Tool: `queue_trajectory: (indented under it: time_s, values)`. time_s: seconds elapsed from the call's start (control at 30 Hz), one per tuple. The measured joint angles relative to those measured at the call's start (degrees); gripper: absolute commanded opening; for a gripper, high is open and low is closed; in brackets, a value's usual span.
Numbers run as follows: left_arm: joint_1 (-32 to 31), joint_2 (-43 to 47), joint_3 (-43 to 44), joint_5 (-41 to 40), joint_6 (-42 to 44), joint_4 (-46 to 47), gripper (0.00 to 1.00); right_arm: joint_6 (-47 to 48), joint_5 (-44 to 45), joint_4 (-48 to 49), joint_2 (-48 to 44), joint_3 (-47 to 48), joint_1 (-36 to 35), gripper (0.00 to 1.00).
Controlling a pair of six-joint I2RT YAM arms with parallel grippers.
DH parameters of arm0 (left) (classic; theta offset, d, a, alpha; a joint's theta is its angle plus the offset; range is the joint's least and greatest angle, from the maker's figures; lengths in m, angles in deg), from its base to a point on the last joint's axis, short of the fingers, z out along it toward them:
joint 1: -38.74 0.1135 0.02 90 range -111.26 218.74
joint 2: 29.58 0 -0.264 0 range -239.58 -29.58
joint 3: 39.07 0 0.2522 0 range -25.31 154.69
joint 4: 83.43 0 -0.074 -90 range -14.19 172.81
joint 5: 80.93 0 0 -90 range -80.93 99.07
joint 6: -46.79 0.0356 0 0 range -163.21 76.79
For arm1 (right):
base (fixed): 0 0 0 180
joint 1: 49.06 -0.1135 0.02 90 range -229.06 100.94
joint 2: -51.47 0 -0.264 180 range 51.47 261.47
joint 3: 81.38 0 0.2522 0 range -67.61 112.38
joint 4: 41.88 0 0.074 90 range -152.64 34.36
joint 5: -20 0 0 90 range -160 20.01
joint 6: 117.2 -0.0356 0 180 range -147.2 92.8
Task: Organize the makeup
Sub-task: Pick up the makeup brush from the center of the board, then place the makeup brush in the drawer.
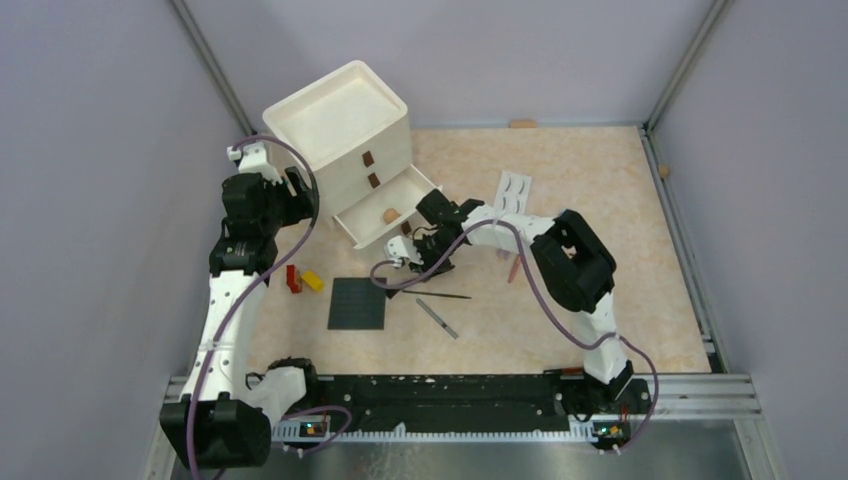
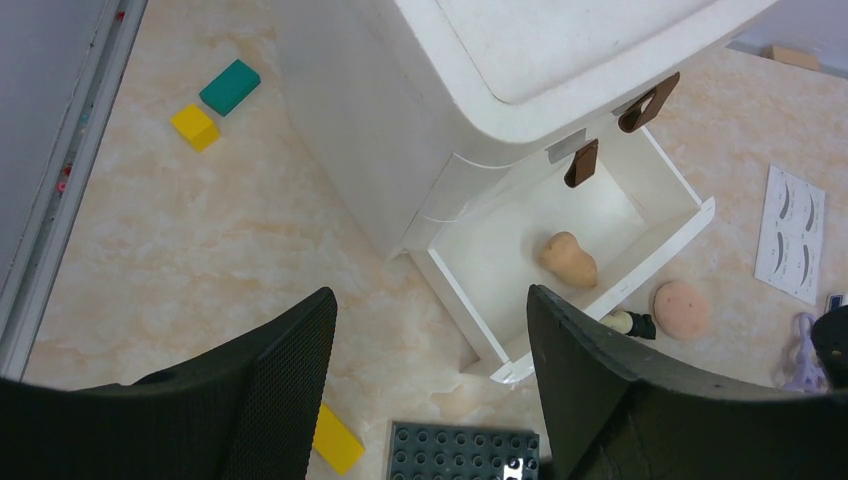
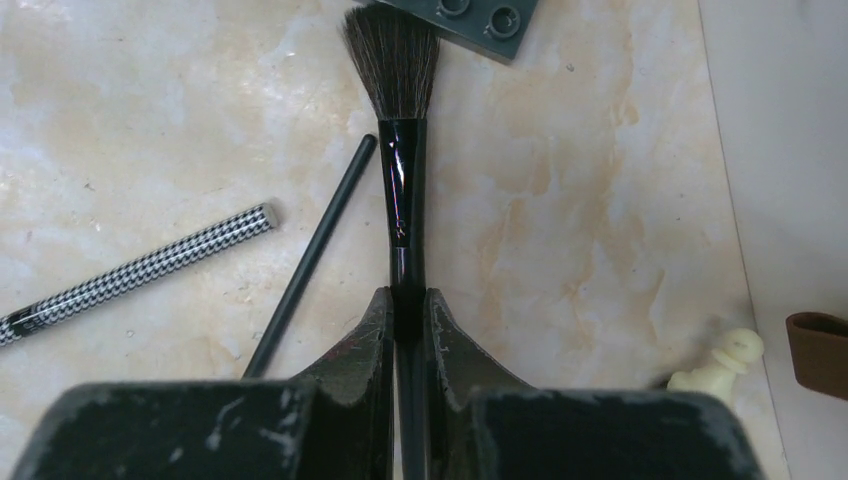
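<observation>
My right gripper (image 3: 408, 305) is shut on the handle of a black makeup brush (image 3: 403, 170); its bristles point away, toward the dark studded plate (image 3: 470, 20). A thin dark pencil (image 3: 315, 250) and a houndstooth-patterned pencil (image 3: 140, 270) lie left of the brush. In the top view this gripper (image 1: 400, 258) is low over the table in front of the open bottom drawer (image 1: 372, 232). My left gripper (image 2: 430, 320) hangs open and holds nothing, above the table by the drawer's corner. A peach sponge (image 2: 569, 259) lies in the drawer (image 2: 470, 260). A round peach puff (image 2: 681, 308) and a small cream chess pawn (image 2: 630, 323) lie just outside it.
The white drawer unit (image 1: 340, 130) stands at the back left. A white eyelash card (image 1: 514, 190) lies behind the right arm, and a pinkish pencil (image 1: 513, 268) beside it. Red and yellow bricks (image 1: 300, 280) sit left of the studded plate (image 1: 357, 303). Green (image 2: 230, 86) and yellow (image 2: 195, 127) bricks lie left of the unit.
</observation>
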Motion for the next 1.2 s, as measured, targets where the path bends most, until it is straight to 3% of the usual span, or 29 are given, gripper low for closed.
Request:
queue_trajectory:
  time_s: [0.2,0.57,0.77,0.9,1.0,1.2]
  values:
    - [0.00,0.00,0.00,0.00,0.00,0.00,0.75,-0.79,-0.04,7.87,-7.65,-7.32,0.72,0.00]
    - [0.00,0.02,0.00,-0.22,0.02,-0.02,0.76,-1.64,2.03,20.79,-9.38,-1.57,2.69,0.01]
    - [0.00,0.02,0.00,-0.31,0.02,-0.02,0.76,-1.60,5.03,21.81,-0.46,15.15,3.50,0.33]
    - [0.00,0.02,0.00,-0.44,0.02,0.00,0.76,-2.21,6.80,22.73,1.60,18.32,3.87,0.41]
    - [0.00,0.02,0.00,-0.46,0.02,-0.02,0.76,-3.13,7.45,25.70,1.11,15.98,3.96,0.41]
    - [0.00,0.02,0.00,-0.42,0.02,-0.02,0.76,-10.78,9.75,34.91,-7.10,-3.41,3.96,0.41]
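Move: Straight out from the right hand, which holds the makeup brush just off the table, the open bottom drawer lies about 14 cm ahead and 7 cm left, its middle some 3 cm higher; a tan sponge sits inside at 13 cm ahead, 6 left. A small cream bottle is 8 cm ahead, level sideways; a thin black pencil lies 4 cm back, 3 right. From the left hand the drawer is about 8 cm ahead, 19 right and 21 below. Lifting the still-pinched brush off the table, the right hand swings it up and forward, somewhat left, over the drawer's front edge: about 15 cm each in rise and reach, 7 cm left, the fingers tilting up some 35 degrees. There they open and let the brush go, then the hand backs away about 4 cm down, 3 cm back and 3 cm right, fingers staying open. ##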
